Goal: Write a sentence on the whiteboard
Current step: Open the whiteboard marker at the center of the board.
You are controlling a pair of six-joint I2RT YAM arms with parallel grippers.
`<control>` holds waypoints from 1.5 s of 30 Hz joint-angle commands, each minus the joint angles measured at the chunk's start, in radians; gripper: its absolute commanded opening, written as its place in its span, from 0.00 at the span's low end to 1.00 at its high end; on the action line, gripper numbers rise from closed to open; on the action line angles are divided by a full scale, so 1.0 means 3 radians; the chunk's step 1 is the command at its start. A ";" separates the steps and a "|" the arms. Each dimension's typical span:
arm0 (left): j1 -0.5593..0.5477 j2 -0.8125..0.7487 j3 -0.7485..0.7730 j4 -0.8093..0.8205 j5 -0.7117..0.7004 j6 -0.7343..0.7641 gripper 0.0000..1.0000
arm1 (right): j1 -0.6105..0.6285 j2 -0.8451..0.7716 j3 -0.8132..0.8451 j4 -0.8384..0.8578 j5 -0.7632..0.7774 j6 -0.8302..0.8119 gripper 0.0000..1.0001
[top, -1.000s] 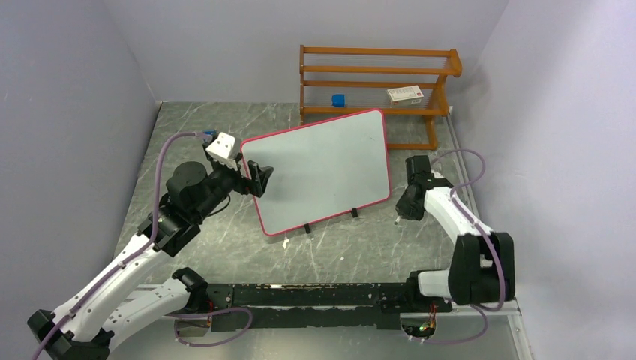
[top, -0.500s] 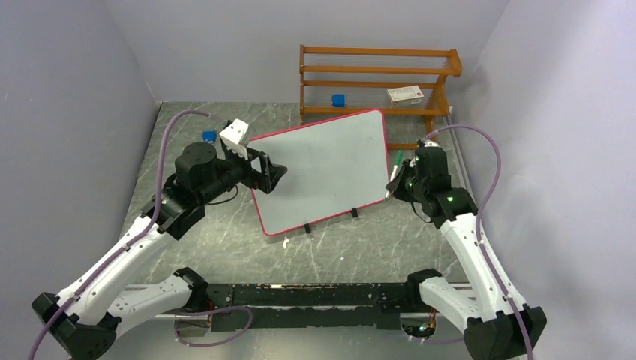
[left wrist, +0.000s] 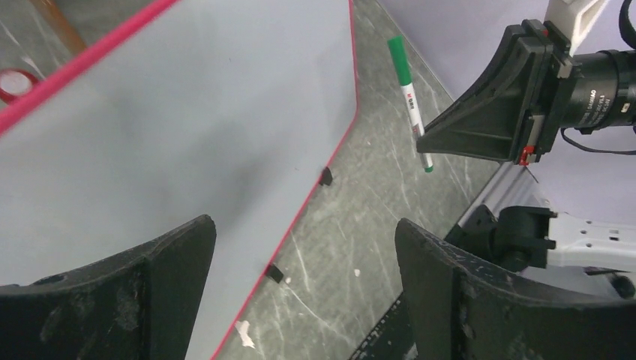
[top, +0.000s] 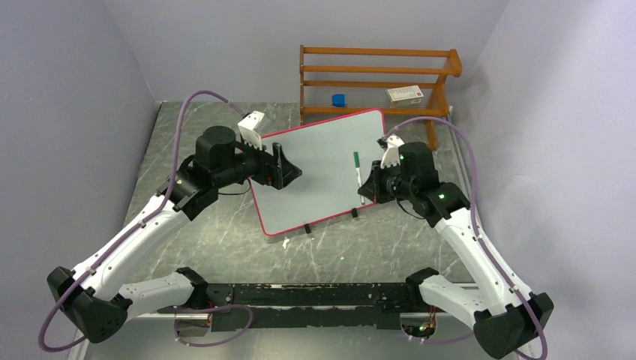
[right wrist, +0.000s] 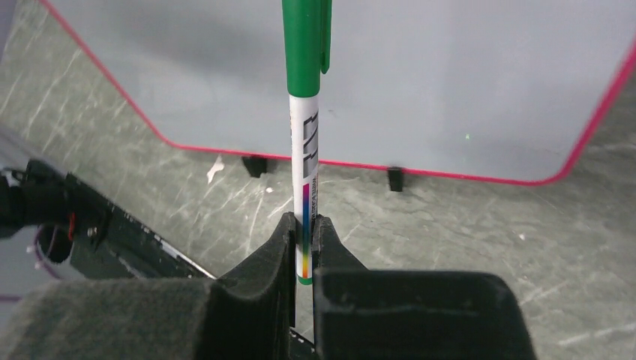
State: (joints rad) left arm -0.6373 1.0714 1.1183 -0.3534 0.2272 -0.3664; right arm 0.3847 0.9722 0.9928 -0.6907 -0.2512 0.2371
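Observation:
The whiteboard [top: 322,161], white with a thin pink-red frame and small black feet, lies skewed on the table, its face blank. My left gripper [top: 291,171] hovers open over the board's left part, nothing between its fingers; in the left wrist view the left gripper [left wrist: 304,229] straddles the near red edge of the whiteboard [left wrist: 187,112]. My right gripper [top: 365,189] is shut on the lower end of a green-capped marker [top: 358,169] above the board's right part. In the right wrist view the marker [right wrist: 304,112] sticks up from the right gripper [right wrist: 304,225], cap on.
A wooden rack [top: 375,82] stands at the back with a blue item [top: 338,99] and a white box [top: 405,94] on it. A red tape roll [left wrist: 11,82] lies past the board's far edge. A black rail [top: 300,292] runs along the table's near edge.
My left arm swung right, bringing its open gripper over the board's left part. My right arm rose from beside the board's right edge and carried the marker over the board.

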 commanded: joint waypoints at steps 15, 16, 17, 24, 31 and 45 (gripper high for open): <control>0.0023 0.0416 -0.0011 0.0125 0.0473 -0.1088 0.75 | 0.1522 0.0444 0.0330 0.0393 0.0734 -0.0688 0.00; 0.0023 0.0402 -0.0033 0.0134 0.0441 -0.1111 0.75 | 0.1570 0.0452 0.0342 0.0401 0.0784 -0.0699 0.00; 0.0023 0.0382 -0.0050 0.0132 0.0391 -0.1138 0.74 | 0.1614 0.0467 0.0354 0.0401 0.0820 -0.0703 0.00; 0.0023 0.0298 -0.0185 0.0251 0.0285 -0.1365 0.62 | 0.1895 0.0492 0.0370 0.0477 0.1243 -0.0721 0.00; 0.0023 0.0229 -0.0299 0.0380 0.0245 -0.1545 0.52 | 0.2145 0.0565 0.0385 0.0482 0.1581 -0.0728 0.00; 0.0023 0.0237 -0.0331 0.0352 0.0177 -0.1654 0.35 | 0.2395 0.0769 0.0493 0.0528 0.2027 -0.0832 0.00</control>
State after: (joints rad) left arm -0.6365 1.1572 1.0321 -0.2810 0.2821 -0.8375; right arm 1.0855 1.1881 1.1053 -0.5644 0.3004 0.0185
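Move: The right fingers already hold the marker near its lower end, cap up. From the left hand, the cap is about 17 cm right, 6 ahead and 4 below. The right hand takes it to the left fingers, some 19 cm left, level forward and about 11 higher. The whiteboard's middle lies 10 cm left, 11 ahead and 20 below the right hand; the right clip is almost straight beneath that hand, 1 cm left. Keeping its pinch on the marker's lower end, the right hand sweeps about 12 cm left and a little back, over the whiteboard, rolling some 35 degrees so the cap swings towards the left fingers. The left hand sinks about 4 cm, eases 3 cm right, rolls 25–30 degrees and closes from nearly wide open to about a third around the cap's end, without a clear grip yet. ##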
